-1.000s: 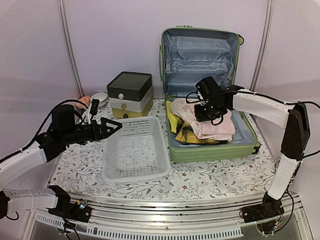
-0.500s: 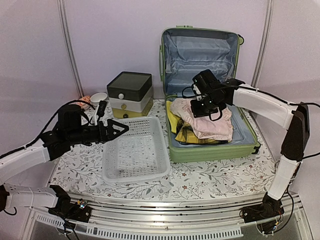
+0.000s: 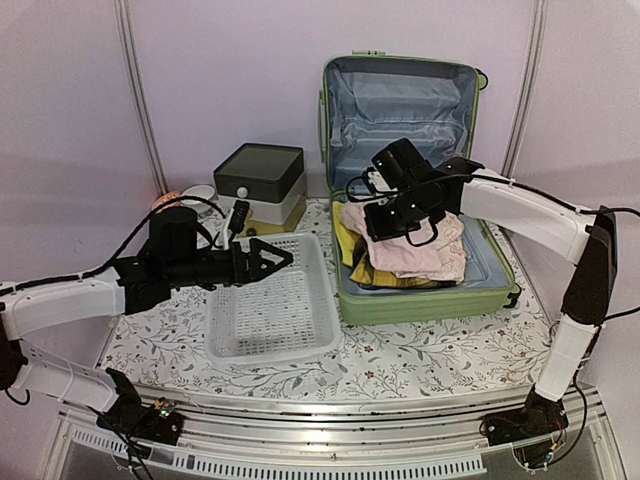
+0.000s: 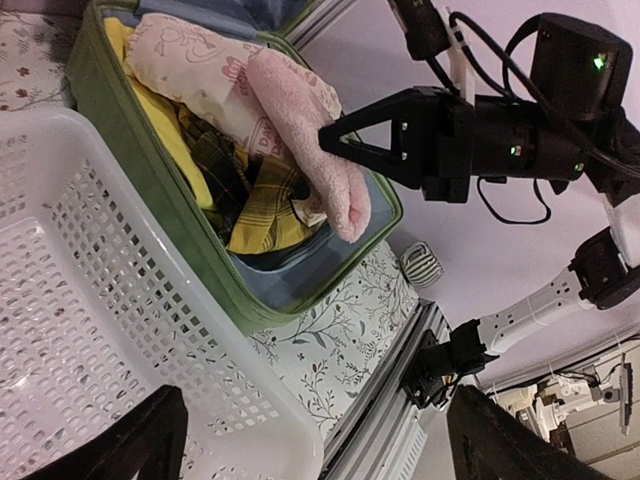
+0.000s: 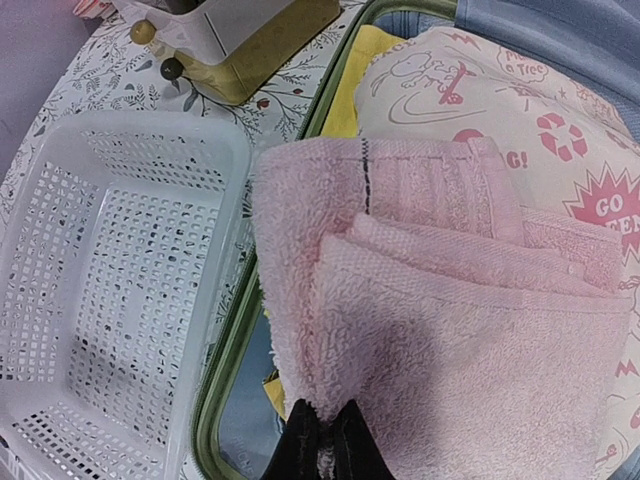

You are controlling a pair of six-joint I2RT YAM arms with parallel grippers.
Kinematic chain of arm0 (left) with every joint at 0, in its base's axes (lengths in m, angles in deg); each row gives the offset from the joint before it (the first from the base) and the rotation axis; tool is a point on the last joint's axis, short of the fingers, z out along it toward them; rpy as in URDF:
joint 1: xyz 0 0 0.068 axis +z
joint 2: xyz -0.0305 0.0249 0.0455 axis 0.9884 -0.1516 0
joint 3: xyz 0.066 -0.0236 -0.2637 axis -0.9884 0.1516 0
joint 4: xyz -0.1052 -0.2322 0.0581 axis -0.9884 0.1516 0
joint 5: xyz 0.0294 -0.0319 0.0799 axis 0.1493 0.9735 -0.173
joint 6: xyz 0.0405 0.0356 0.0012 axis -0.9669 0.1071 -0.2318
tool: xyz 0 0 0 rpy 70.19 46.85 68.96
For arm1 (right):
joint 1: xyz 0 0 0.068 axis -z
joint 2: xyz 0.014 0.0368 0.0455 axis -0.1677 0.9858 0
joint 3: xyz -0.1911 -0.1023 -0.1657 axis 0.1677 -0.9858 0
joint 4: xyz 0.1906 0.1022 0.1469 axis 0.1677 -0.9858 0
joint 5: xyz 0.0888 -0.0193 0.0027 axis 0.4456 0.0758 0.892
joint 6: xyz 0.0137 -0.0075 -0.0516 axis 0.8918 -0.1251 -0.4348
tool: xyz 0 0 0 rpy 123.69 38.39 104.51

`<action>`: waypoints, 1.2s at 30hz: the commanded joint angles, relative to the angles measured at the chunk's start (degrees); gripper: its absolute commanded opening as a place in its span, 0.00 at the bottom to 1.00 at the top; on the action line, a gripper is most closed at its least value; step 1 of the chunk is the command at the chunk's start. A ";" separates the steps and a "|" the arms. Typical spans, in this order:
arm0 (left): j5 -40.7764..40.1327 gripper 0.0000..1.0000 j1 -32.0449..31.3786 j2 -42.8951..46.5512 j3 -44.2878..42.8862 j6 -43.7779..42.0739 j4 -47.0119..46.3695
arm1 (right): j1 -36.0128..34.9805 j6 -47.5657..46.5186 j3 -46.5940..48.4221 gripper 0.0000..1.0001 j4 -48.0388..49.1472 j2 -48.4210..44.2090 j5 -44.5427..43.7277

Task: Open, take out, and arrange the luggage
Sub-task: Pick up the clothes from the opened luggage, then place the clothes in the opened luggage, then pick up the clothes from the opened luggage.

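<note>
The luggage [image 3: 430, 300] lies open at the back right, its lid upright with pale blue lining showing. Inside are a yellow garment [image 3: 349, 246], a pale printed garment [image 5: 480, 90] and a folded pink towel [image 5: 430, 320]. My right gripper [image 5: 322, 440] is shut on the towel's corner and holds it lifted over the luggage's left part. In the left wrist view the pink towel [image 4: 305, 130] hangs from that right gripper [image 4: 335, 140]. My left gripper [image 3: 275, 258] is open and hovers over the white basket [image 3: 225, 340], pointing toward the luggage, with nothing between its fingers [image 4: 130, 440].
A small dark-lidded white-and-yellow drawer box [image 3: 260, 185] stands behind the basket. Small items sit at the back left by the wall. The white mesh basket [image 5: 120, 280] lies right beside the luggage's left wall. The table's front edge has a metal rail [image 4: 420, 400].
My right gripper closed on the pink towel and drew it up and leftward. My left arm reached further right over the basket, staying open.
</note>
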 commanded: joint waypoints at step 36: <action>-7.92 0.60 -7.96 -36.20 -17.75 18.67 -18.97 | -0.12 5.61 -13.87 0.44 7.68 -18.19 -1.93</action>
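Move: The left hand, wide open, has the pink towel's middle roughly 24 cm to its right, 9 cm ahead and 8 cm lower; the white basket sits about 5 cm ahead, 3 cm left and 17 cm below. The right hand already pinches the towel's left part, its middle some 7 cm to the right, level fore-and-aft and 4 cm lower, while the printed bag lies about 9 cm right, 6 cm ahead and 6 cm below. The left hand reaches about 12 cm right, some 6 cm forward and 4 cm down, over the basket to the left edge of the pink towel in the suitcase, and in the last third starts closing its wide-open fingers to a little over half. Meanwhile the right hand draws the pinched towel a further 2 to 3 cm left and slightly back, opens to just under half to let go, then backs off up and to the right by about 5 cm each way, clearing the left hand's way. ##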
